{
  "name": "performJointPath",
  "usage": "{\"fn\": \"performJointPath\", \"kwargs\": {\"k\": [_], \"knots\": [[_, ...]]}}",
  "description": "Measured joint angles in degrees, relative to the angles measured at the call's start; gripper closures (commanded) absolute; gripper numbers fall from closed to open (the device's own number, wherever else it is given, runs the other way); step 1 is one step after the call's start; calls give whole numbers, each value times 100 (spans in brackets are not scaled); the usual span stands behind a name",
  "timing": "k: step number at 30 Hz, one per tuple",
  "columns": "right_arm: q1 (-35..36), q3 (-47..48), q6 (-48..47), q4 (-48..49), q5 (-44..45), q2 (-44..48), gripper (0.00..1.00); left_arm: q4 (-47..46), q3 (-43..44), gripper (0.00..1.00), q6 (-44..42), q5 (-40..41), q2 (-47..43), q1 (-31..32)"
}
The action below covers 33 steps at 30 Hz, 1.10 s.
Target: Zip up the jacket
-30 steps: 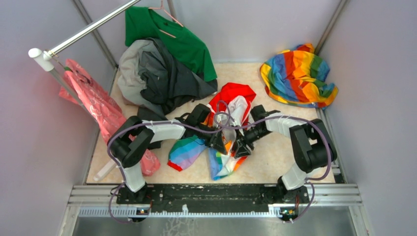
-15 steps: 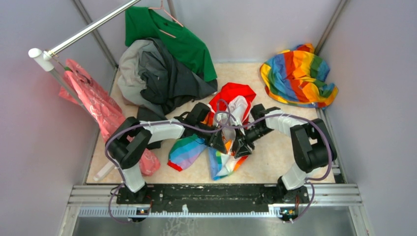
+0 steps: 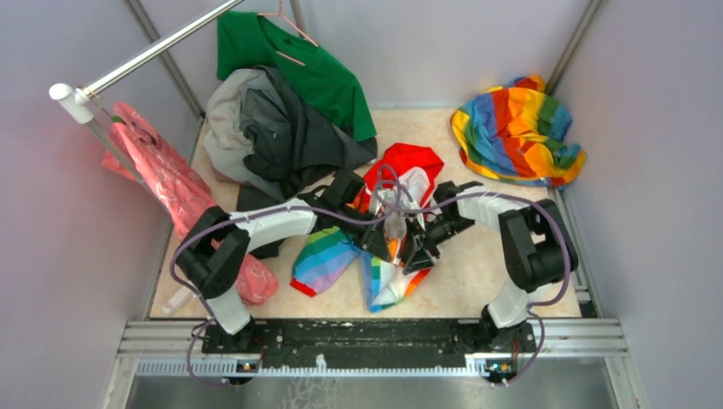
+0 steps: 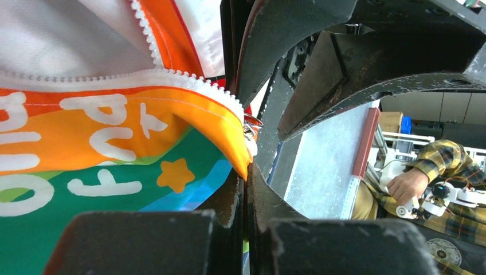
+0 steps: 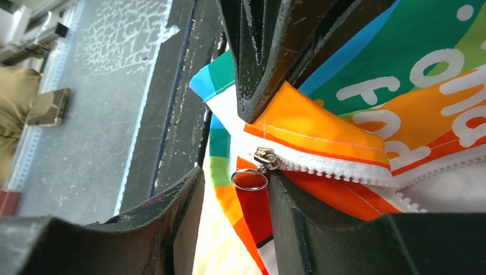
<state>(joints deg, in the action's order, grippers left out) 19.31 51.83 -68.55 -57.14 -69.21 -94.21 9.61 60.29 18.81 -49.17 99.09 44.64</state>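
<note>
The jacket (image 3: 412, 181) lies mid-table, red hood toward the back, rainbow sleeve (image 3: 322, 262) at the left. Both grippers meet over its lower front. My left gripper (image 3: 381, 245) (image 4: 247, 172) is shut on the orange bottom corner of the jacket (image 4: 114, 132), just under the white zipper teeth (image 4: 172, 77). My right gripper (image 3: 416, 254) (image 5: 232, 197) is open, one finger on each side of the hem. The metal zipper slider (image 5: 267, 157) and its ring pull (image 5: 250, 179) hang between those fingers, close to the right-hand one (image 5: 298, 223).
A dark grey garment (image 3: 286, 136) and a green shirt (image 3: 294, 64) on a hanger are heaped at the back left. An all-rainbow cloth (image 3: 516, 132) sits back right. A pink bag (image 3: 175, 192) hangs from the rail (image 3: 153, 51) on the left. Walls enclose three sides.
Both grippers have risen slightly, carrying the jacket's hem with them. The left forearm now sits slightly higher.
</note>
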Motion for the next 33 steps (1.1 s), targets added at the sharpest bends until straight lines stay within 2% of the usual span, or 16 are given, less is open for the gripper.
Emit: {"fn": "performJointPath", "kwargs": {"k": [12,18,22,26,33], "knots": [[-37,343,-59,-339,-374,-610,59,636,170,100,-260,214,0,0],[-37,306,568,236,-420,-560,59,765,289,100,-289,275,0,-4],[-37,258,756,444,-457,-452,66,896,428,100,-350,372,0,-2],[-37,273,308,122,-492,-459,75,1062,505,100,-431,494,0,0],[-37,479,-684,-791,-566,-667,77,1272,590,100,-516,664,2,0]]}}
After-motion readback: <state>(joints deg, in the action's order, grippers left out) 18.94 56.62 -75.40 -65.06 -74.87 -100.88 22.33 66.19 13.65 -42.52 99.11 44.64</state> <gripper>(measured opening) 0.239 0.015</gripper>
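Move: The zip pull with its ring hangs just off the right fingertips, about 1 cm to the hand's left, 1 cm back and 1 cm below. The jacket edge pinched by the left fingers is some 4 cm left of the right hand, level fore and aft; the bottom hem lies about 9 cm back, 8 cm left and 7 cm below it. From the left hand, the zip pull is about 3 cm right, 1 cm back and 1 cm down. The right hand edges 2 cm forward-left, then draws back, narrowing its fingers about the zip pull; left keeps pinching. ##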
